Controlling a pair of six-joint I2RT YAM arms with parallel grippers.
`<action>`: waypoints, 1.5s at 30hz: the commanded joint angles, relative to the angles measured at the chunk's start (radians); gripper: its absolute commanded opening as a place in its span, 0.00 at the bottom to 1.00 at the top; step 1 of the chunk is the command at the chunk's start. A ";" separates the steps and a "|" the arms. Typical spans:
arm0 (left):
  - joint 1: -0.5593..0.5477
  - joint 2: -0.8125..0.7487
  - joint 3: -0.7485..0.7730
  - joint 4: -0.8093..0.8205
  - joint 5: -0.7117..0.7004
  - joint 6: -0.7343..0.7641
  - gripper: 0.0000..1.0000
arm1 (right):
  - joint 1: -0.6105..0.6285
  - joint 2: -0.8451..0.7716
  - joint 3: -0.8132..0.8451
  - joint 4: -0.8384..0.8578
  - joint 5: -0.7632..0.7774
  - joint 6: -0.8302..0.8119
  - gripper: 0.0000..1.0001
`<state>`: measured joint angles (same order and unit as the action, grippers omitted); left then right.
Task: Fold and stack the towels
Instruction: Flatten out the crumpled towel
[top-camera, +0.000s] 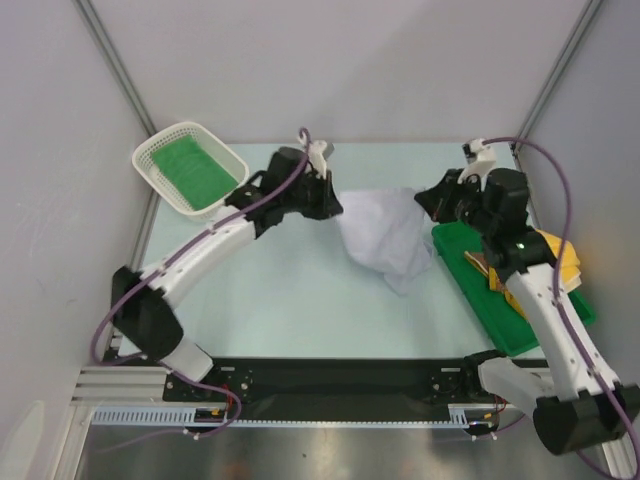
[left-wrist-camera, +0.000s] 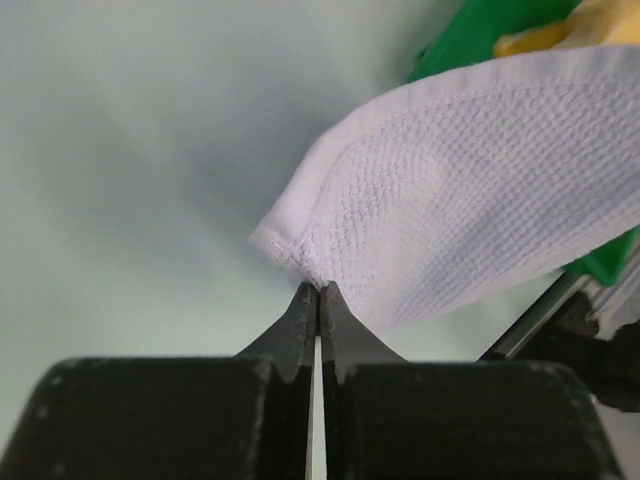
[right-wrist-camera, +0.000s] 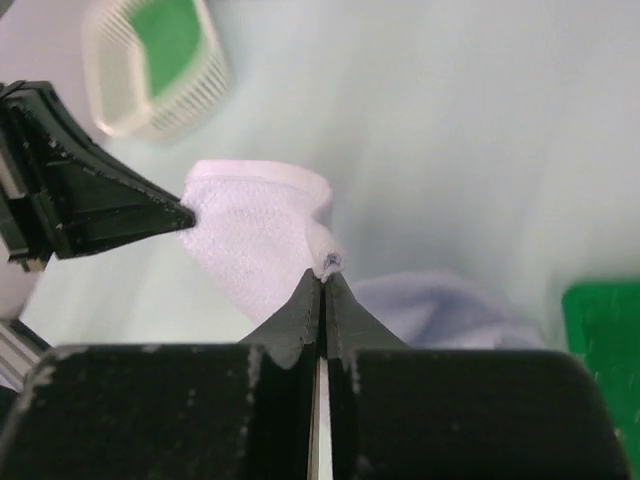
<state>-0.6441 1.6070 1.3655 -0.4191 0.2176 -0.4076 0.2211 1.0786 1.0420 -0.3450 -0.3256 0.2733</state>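
A white towel (top-camera: 385, 238) hangs crumpled over the middle of the table, held up by two corners. My left gripper (top-camera: 337, 208) is shut on its left corner, and the pinch shows in the left wrist view, tips (left-wrist-camera: 318, 290) on the hemmed corner of the white towel (left-wrist-camera: 480, 190). My right gripper (top-camera: 427, 198) is shut on the other corner, tips (right-wrist-camera: 323, 278) clamping the white towel (right-wrist-camera: 260, 235). A green towel (top-camera: 190, 168) lies in the basket. The yellow towel (top-camera: 562, 258) and the tan towel (top-camera: 482, 266) lie on the tray, partly hidden by my right arm.
A white mesh basket (top-camera: 150, 160) stands at the back left of the table. A green tray (top-camera: 510, 335) lies at the right, under my right arm. The enclosure's walls close in at the back and both sides.
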 joint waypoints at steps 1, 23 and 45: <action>-0.005 -0.202 0.219 -0.133 -0.078 0.076 0.00 | 0.043 -0.150 0.185 0.090 -0.021 -0.039 0.00; -0.216 -0.665 -0.007 0.074 -0.088 0.065 0.00 | 0.235 -0.458 0.053 0.245 0.054 0.081 0.00; 0.420 0.387 0.334 0.467 0.262 0.098 0.00 | -0.011 0.969 0.579 0.805 -0.378 -0.042 0.00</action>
<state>-0.2676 1.9591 1.5696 -0.0593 0.3733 -0.3080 0.2337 2.0186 1.5185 0.3191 -0.5972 0.2356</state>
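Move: Hanging pinched between the two hands, which are about 16 cm apart, the crumpled white towel has its middle some 9 cm right of the left hand, 3 cm back and 10 below; from the right hand it is about 7 cm left, 3 back and 16 below. The white basket lies roughly 28 cm ahead and 39 left of the left hand, 17 below. The green tray is about 8 cm back and 27 right of the right hand, 25 below. Flinging the towel with both hands, each still pinching its corner: they whip up some 20 to 30 cm while swinging back nearly 20 cm, fingertips tipping up about 40 degrees, then sweep fast forward about 40 cm over the table and down, drifting left. The fingers stay shut, and both hands end roughly 20 cm ahead of where they began, clear of the table. ##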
